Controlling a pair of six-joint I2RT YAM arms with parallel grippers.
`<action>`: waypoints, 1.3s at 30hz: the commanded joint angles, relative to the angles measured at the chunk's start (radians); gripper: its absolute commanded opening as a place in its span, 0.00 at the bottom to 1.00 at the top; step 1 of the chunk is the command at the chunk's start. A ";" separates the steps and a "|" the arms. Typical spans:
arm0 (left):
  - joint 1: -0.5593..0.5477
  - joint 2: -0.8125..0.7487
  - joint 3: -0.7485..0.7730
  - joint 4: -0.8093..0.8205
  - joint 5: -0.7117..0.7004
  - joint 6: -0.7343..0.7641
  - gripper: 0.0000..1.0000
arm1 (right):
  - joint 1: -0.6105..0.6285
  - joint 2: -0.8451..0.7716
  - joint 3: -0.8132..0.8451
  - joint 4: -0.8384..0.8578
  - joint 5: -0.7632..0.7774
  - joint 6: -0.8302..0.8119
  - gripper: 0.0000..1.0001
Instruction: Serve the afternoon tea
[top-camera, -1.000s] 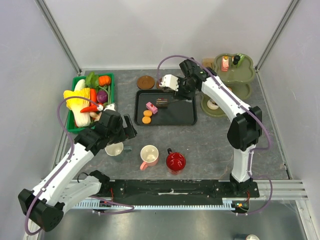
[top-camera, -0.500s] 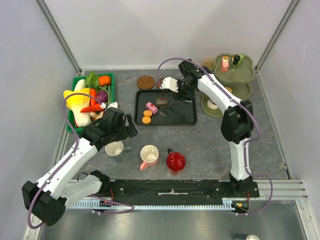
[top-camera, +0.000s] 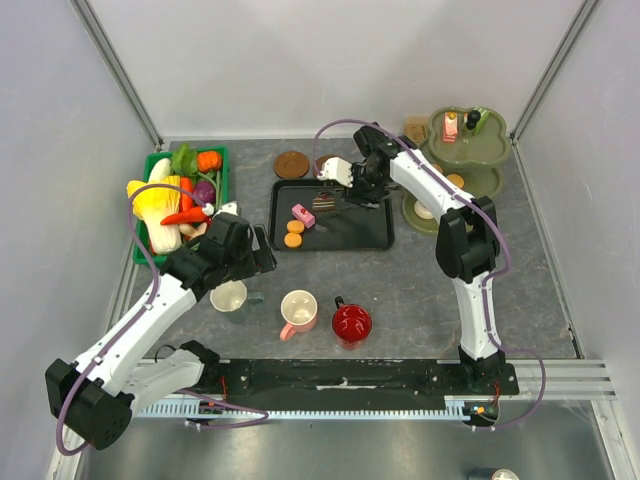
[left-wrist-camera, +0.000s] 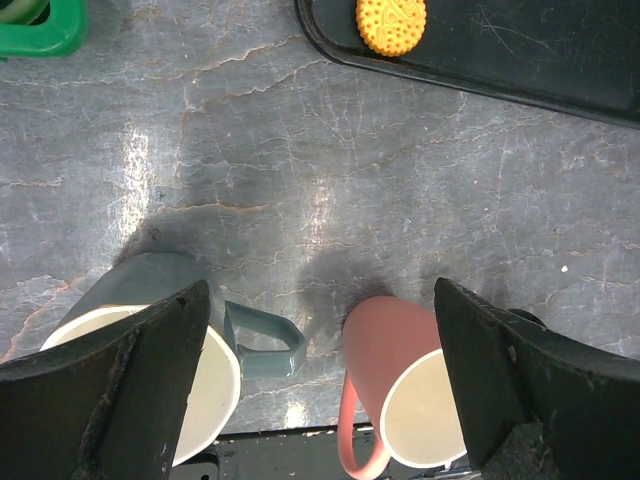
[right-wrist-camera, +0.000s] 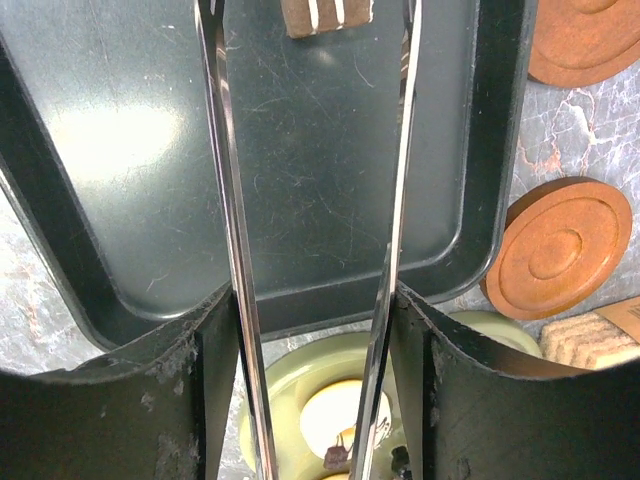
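Observation:
Three mugs stand near the front edge: a whitish one (top-camera: 229, 296) (left-wrist-camera: 150, 350), a pink one (top-camera: 299, 310) (left-wrist-camera: 420, 390) and a red one (top-camera: 351, 323). My left gripper (top-camera: 238, 252) (left-wrist-camera: 320, 295) hangs open above the table, one finger over the whitish mug's rim and the other beside the pink mug. My right gripper (top-camera: 354, 186) (right-wrist-camera: 315, 330) is shut on metal tongs (right-wrist-camera: 225, 200) over the black tray (top-camera: 365, 230) (right-wrist-camera: 300, 150). A brown cake (top-camera: 325, 204) (right-wrist-camera: 325, 12) lies between the tong blades. A pink cake (top-camera: 303, 216) and orange biscuits (top-camera: 294, 233) (left-wrist-camera: 391, 22) share the tray.
A green basket (top-camera: 152, 160) (left-wrist-camera: 40, 25) of toy vegetables stands at the left. Brown round coasters (top-camera: 291, 164) (right-wrist-camera: 557, 245) lie behind the tray. A green tiered stand (top-camera: 487, 150) at the back right carries pastries, and its lower plate (right-wrist-camera: 290, 400) holds a white one.
The right arm has come down over the tray's back edge with the tongs, closer to the brown cake. The left arm has barely shifted.

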 joint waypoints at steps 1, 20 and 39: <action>0.004 0.001 0.023 0.036 0.003 0.026 0.99 | 0.000 -0.014 0.049 0.049 -0.032 0.046 0.63; 0.003 -0.088 0.008 0.022 0.046 0.023 0.99 | 0.006 -0.251 -0.087 0.208 -0.043 0.345 0.48; 0.003 -0.191 0.014 -0.055 0.039 0.022 0.99 | -0.021 -0.897 -0.445 0.399 0.412 1.095 0.43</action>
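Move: The right hand holds the tongs, their tips pointing left around the chocolate cake, which lies roughly 11 cm to the hand's left, level with it in reach and about 4 cm below. The pink cake lies some 4 cm left of the chocolate cake and 4 cm nearer; the middle brown coaster about 9 cm beyond the chocolate cake. From the left hand the chocolate cake is about 20 cm ahead, 13 cm right and 10 cm down. The right hand stays almost in place while its fingers squeeze the tongs together until they pinch the chocolate cake, then it lifts away from the tray by some 21 cm, easing back about 8 cm and a little to the right. As it climbs, the wrist turns about 45 degrees clockwise and its left side tips up, swinging the tongs from pointing left to pointing forward and left; the open, empty left hand rises about 3 cm and drifts back slightly. ##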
